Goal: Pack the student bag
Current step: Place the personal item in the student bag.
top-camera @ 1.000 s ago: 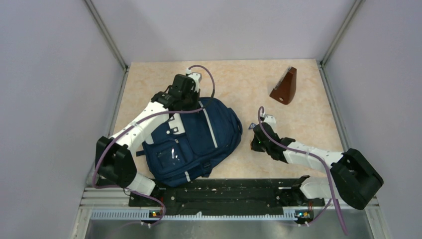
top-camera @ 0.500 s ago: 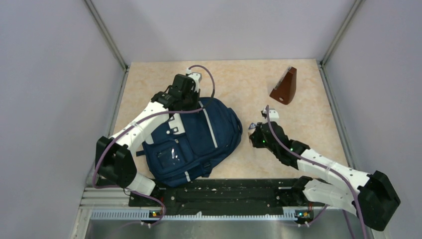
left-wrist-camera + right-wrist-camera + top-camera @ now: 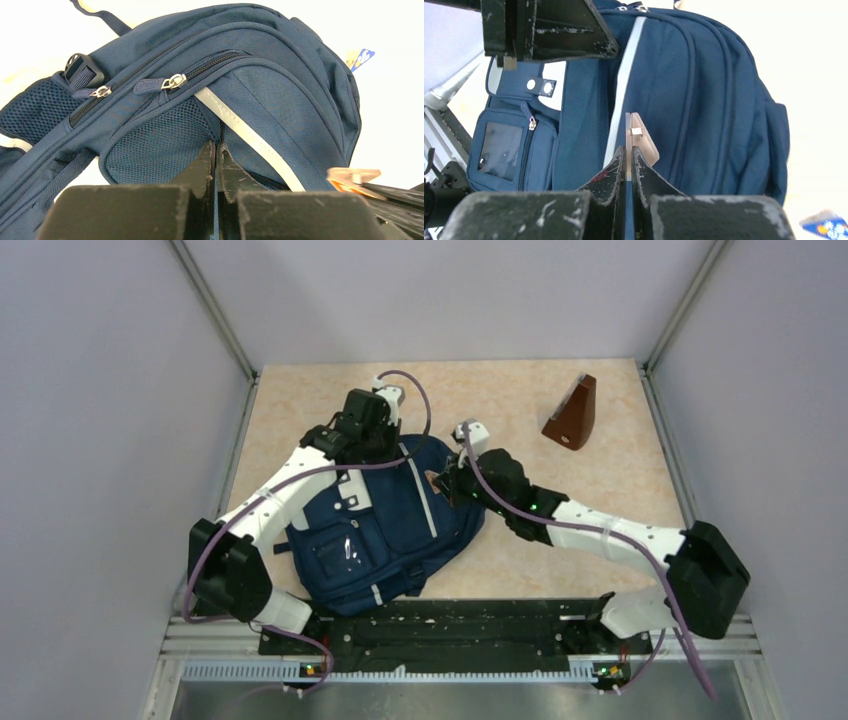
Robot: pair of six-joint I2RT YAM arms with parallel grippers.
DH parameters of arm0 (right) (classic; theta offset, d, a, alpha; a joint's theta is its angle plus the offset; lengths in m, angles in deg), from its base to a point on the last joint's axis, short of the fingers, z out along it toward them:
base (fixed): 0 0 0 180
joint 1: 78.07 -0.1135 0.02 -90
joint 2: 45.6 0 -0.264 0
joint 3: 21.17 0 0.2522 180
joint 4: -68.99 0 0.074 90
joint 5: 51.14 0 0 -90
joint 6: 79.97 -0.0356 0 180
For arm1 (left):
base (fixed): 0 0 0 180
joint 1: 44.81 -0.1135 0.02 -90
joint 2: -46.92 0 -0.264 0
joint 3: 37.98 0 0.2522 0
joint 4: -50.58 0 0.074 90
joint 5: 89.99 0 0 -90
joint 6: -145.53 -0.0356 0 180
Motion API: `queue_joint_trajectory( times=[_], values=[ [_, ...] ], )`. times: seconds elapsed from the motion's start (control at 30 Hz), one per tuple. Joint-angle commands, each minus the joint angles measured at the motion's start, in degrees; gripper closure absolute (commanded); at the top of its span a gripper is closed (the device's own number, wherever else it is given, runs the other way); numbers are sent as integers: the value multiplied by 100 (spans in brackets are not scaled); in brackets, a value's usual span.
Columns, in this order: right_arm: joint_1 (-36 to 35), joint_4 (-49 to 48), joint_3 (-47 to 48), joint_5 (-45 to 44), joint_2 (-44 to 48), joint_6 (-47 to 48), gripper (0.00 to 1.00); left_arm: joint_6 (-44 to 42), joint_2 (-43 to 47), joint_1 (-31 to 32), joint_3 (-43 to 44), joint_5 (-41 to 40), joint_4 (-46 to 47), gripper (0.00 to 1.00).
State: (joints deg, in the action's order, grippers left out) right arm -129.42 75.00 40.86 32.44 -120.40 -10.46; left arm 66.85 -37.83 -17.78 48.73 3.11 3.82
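The navy student bag (image 3: 385, 530) lies flat at the left of the table, with a grey stripe and front pockets showing. My left gripper (image 3: 375, 443) is at the bag's far end, shut. Its tips (image 3: 216, 146) pinch the fabric at a zip seam beside the mesh pocket (image 3: 155, 142). My right gripper (image 3: 447, 480) hangs over the bag's upper right part, shut on a thin flat tan piece (image 3: 640, 140) with a small metal clip. That piece also shows at the lower right of the left wrist view, tan piece (image 3: 351, 176).
A brown wedge-shaped object (image 3: 572, 415) stands at the back right of the table. A small blue and white packet (image 3: 824, 226) lies on the table just beside the bag. Grey walls close in three sides, and a black rail (image 3: 450, 625) runs along the near edge.
My right arm has swung left from the table beside the bag to over the bag's upper part, carrying the tan piece. The left arm and the bag have not moved.
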Motion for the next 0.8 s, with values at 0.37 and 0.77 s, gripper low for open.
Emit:
queue_joint_trajectory(
  times=[0.37,0.77],
  values=[
    [-50,-444,1382,544,-1615,697,100,-153,429,-13,-10,380,255,100],
    [148,333,1604,571,-2044,306,100,-195,645,-18,-122,570,460,100]
  ],
)
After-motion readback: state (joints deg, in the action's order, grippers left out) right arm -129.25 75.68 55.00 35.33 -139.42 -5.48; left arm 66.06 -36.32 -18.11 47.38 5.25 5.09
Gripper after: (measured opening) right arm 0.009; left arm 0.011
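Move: The personal item is in the right fingers, bound for the bag's pocket opening, some 5 cm ahead, 7 cm to the left and 5 cm below. The left fingertips, at the opening's edge, are about 7 cm ahead of the right hand, 8 cm left and 4 cm lower. The middle of the reflective stripe lies about 4 cm left, level fore-and-aft, 6 cm down. From the left hand the opening is roughly 2 cm back, 1 cm right and 2 cm below. Still pinching the personal item, the right hand carries it across the bag to the left and forward, about 6 cm left and 4 cm ahead, towards the opening beside the left fingertips. It travels nearly level at first, then sinks some 3 cm as the leftward travel ends, fingers staying shut. The left hand keeps its pinch on the pocket edge, all but still. ##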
